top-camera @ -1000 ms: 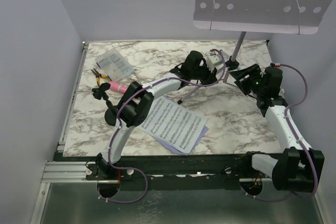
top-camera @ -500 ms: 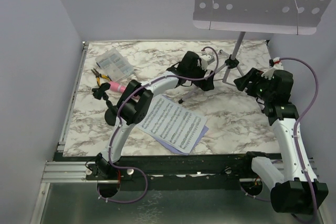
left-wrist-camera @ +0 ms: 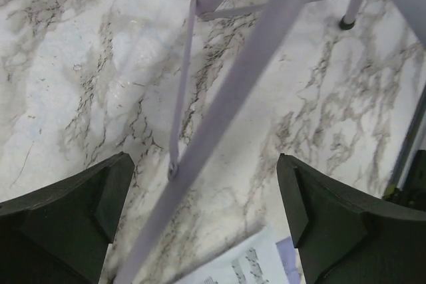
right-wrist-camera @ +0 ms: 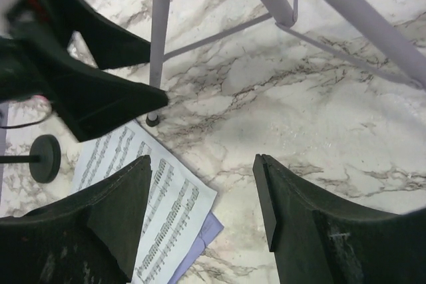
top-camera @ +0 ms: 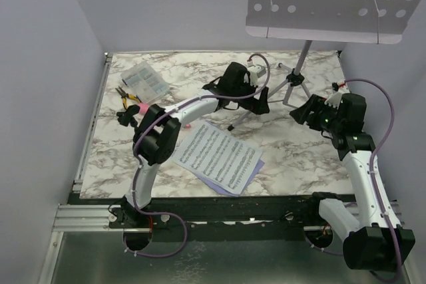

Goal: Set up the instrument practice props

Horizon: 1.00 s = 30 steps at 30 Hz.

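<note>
The lavender perforated music-stand desk (top-camera: 326, 1) stands high at the back right on its thin silver tripod (top-camera: 299, 64). One tripod leg (left-wrist-camera: 226, 104) runs between the wide-open fingers of my left gripper (top-camera: 259, 101), which do not touch it. My right gripper (top-camera: 301, 112) hangs open and empty, just right of the tripod, over bare marble. The printed sheet-music pages (top-camera: 218, 157) lie flat at front centre, also seen under the right gripper's fingers (right-wrist-camera: 133, 224). The pink microphone (top-camera: 148, 110) lies at the left by the black mic stand (top-camera: 126, 117), whose round base (right-wrist-camera: 45, 157) shows in the right wrist view.
A clear plastic compartment box (top-camera: 142, 82) and orange-handled pliers (top-camera: 127, 99) lie at the back left. Grey walls close in the table on the left, back and right. A rubber tripod foot (right-wrist-camera: 153, 120) rests near the top corner of the pages.
My left gripper has opened wide and let go of the tripod leg. My right gripper has moved a little toward the front.
</note>
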{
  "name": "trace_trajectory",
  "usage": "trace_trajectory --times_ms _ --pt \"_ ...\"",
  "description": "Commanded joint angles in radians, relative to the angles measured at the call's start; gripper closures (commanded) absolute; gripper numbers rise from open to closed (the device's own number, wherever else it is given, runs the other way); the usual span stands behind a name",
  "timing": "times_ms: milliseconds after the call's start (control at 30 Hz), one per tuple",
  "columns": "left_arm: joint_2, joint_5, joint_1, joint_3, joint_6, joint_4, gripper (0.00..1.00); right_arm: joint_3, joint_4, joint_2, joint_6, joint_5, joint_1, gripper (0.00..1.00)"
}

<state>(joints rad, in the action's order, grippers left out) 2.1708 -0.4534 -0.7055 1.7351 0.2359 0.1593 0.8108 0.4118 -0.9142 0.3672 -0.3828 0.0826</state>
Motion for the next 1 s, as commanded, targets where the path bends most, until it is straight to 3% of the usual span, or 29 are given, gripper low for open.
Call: trace_trajectory --times_ms 0,200,400,700,967 --pt "-0.209 0.028 0.01 -0.104 0.11 -0.006 0.01 -0.055 0.003 0.014 0.047 -0.062 -0.002 0.32" --pt "-0.427 0.002 0.037 -0.355 0.269 -0.012 0.02 -0.185 -0.06 0.013 0.187 0.032 -0.155 0.35" --pt "-0.686 -0.003 0.037 -0.68 0.37 -0.11 0.03 -0.371 -0.27 0.022 0.405 0.078 -0.379 0.38" --pt "-0.833 0.058 0.035 -1.067 0.625 -0.298 0.04 -0.412 -0.388 -0.098 0.459 0.07 -0.397 0.37" --pt "-0.839 0.076 0.034 -1.18 0.677 -0.335 0.04 -0.395 -0.442 -0.22 0.441 0.091 -0.397 0.34"
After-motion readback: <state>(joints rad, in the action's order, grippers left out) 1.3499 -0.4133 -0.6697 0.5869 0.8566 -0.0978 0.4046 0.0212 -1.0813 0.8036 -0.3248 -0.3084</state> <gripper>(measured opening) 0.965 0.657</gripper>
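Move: About 20 cm back and 12 cm to the left of the left hand lies the middle of the sheet music, some 14 cm lower. The music stand's nearest leg passes between that hand's open fingers, its rubber foot about 9 cm back and 7 cm left; the stand's hub is about 8 cm ahead and 11 cm right. From the right hand, the sheet music's middle is roughly 11 cm back, 32 cm left and 22 cm below. Rising about 8 cm off the stand's leg while already drawing back and left, the left hand then sinks over the sheet music, its open fingers rolling nearly 40 degrees about their own line. The right hand drops about 14 cm and swings some 11 cm left, also back at first, towards the sheets' right-hand corner, tipping further down, half open; neither hand visibly touches anything at the end. ##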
